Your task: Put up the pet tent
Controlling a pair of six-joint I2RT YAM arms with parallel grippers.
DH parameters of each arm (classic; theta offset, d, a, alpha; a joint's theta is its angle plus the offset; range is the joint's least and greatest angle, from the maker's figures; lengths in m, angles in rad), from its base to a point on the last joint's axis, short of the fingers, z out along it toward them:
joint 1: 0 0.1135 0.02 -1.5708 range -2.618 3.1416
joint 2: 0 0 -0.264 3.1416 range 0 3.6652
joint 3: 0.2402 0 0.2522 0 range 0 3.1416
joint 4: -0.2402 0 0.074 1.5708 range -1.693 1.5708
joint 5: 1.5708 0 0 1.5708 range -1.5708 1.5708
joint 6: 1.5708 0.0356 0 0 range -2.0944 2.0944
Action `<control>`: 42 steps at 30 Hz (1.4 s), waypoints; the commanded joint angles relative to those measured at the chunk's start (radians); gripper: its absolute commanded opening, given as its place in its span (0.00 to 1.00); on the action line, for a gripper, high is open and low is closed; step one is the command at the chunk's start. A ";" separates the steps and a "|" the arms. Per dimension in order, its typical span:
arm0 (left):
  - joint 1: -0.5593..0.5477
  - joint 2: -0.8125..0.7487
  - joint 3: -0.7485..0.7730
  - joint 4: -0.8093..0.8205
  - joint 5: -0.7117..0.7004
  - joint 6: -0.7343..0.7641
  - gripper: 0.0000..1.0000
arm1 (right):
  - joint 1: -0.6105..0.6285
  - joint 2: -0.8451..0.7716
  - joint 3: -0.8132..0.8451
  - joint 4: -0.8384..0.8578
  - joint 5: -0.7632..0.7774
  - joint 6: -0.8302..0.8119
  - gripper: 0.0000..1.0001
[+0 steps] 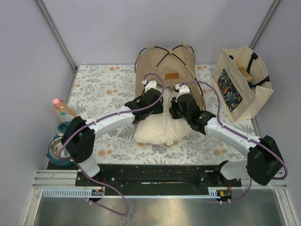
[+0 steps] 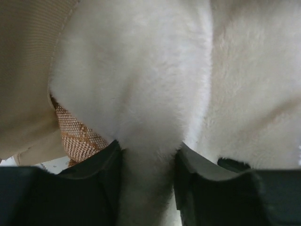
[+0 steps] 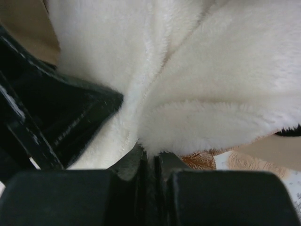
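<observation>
The tan pet tent with thin black poles and a brown label stands at the back centre of the table. A white fluffy cushion lies in front of it, its far end against the tent. Both grippers are at that far end. My left gripper has its jaws parted, with a soft fold of the cushion lying between them. My right gripper is shut on a thin edge of the cushion. Tan tent canvas shows just left of the fold.
A beige tote bag with a dark floral print stands at the back right. At the left edge are a bottle and a metal bowl. A floral cloth covers the table. Metal frame posts rise at the back corners.
</observation>
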 commanded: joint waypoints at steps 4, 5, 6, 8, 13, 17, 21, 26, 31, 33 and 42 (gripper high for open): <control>-0.005 0.003 0.004 0.050 0.082 0.008 0.59 | 0.020 0.101 0.146 0.127 0.112 -0.054 0.12; -0.005 -0.001 0.004 0.050 0.080 0.013 0.64 | 0.017 0.114 0.149 0.122 0.134 -0.045 0.14; -0.005 -0.010 0.002 0.050 0.083 0.014 0.69 | 0.018 0.123 0.152 0.092 0.147 -0.038 0.15; -0.005 -0.031 -0.002 0.052 0.086 0.023 0.77 | 0.015 0.132 0.152 0.062 0.164 -0.018 0.23; -0.005 -0.115 -0.024 0.036 0.086 0.033 0.96 | 0.016 0.060 0.129 -0.004 0.218 0.022 0.60; -0.005 -0.178 -0.045 0.023 0.086 0.033 0.99 | 0.009 -0.035 0.126 -0.096 0.261 0.033 0.86; -0.005 -0.235 -0.064 -0.002 0.083 0.033 0.99 | 0.000 -0.147 0.100 -0.156 0.244 0.035 0.99; -0.005 -0.316 -0.117 -0.016 0.050 0.034 0.99 | 0.001 -0.265 0.057 -0.214 0.165 0.038 0.99; 0.005 -0.415 -0.144 -0.056 -0.007 0.077 0.99 | 0.001 -0.363 -0.019 -0.188 -0.114 -0.027 0.99; 0.013 -0.461 -0.160 -0.056 -0.032 0.103 0.99 | 0.007 -0.359 -0.053 -0.150 -0.209 -0.034 0.98; 0.103 -0.634 -0.364 0.120 -0.066 0.269 0.99 | 0.139 -0.115 -0.104 0.042 -0.110 -0.042 0.99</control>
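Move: My fingers are both on the bunched white cushion, left already opening. The tent mouth lies about 11 cm ahead of my right hand, 1 cm left and a few centimetres lower; from my left hand it is roughly 7 cm ahead and 4 cm right. The cushion's middle sits about 6 cm behind my left hand and 6 cm below. The tent's right front corner is some 15 cm to the right of my right hand, level with it and 12 cm lower. I finish opening my left hand to let go of the cushion, then draw it left, up and somewhat back, about 10 cm each left and up, clear of the tent mouth. My right hand pushes its pinched cushion some 3.5 cm farther towards the mouth, opens wide, and rises back and to the right; still open, it then swings left and back, turning counter-clockwise and sinking over the cushion's near part. ##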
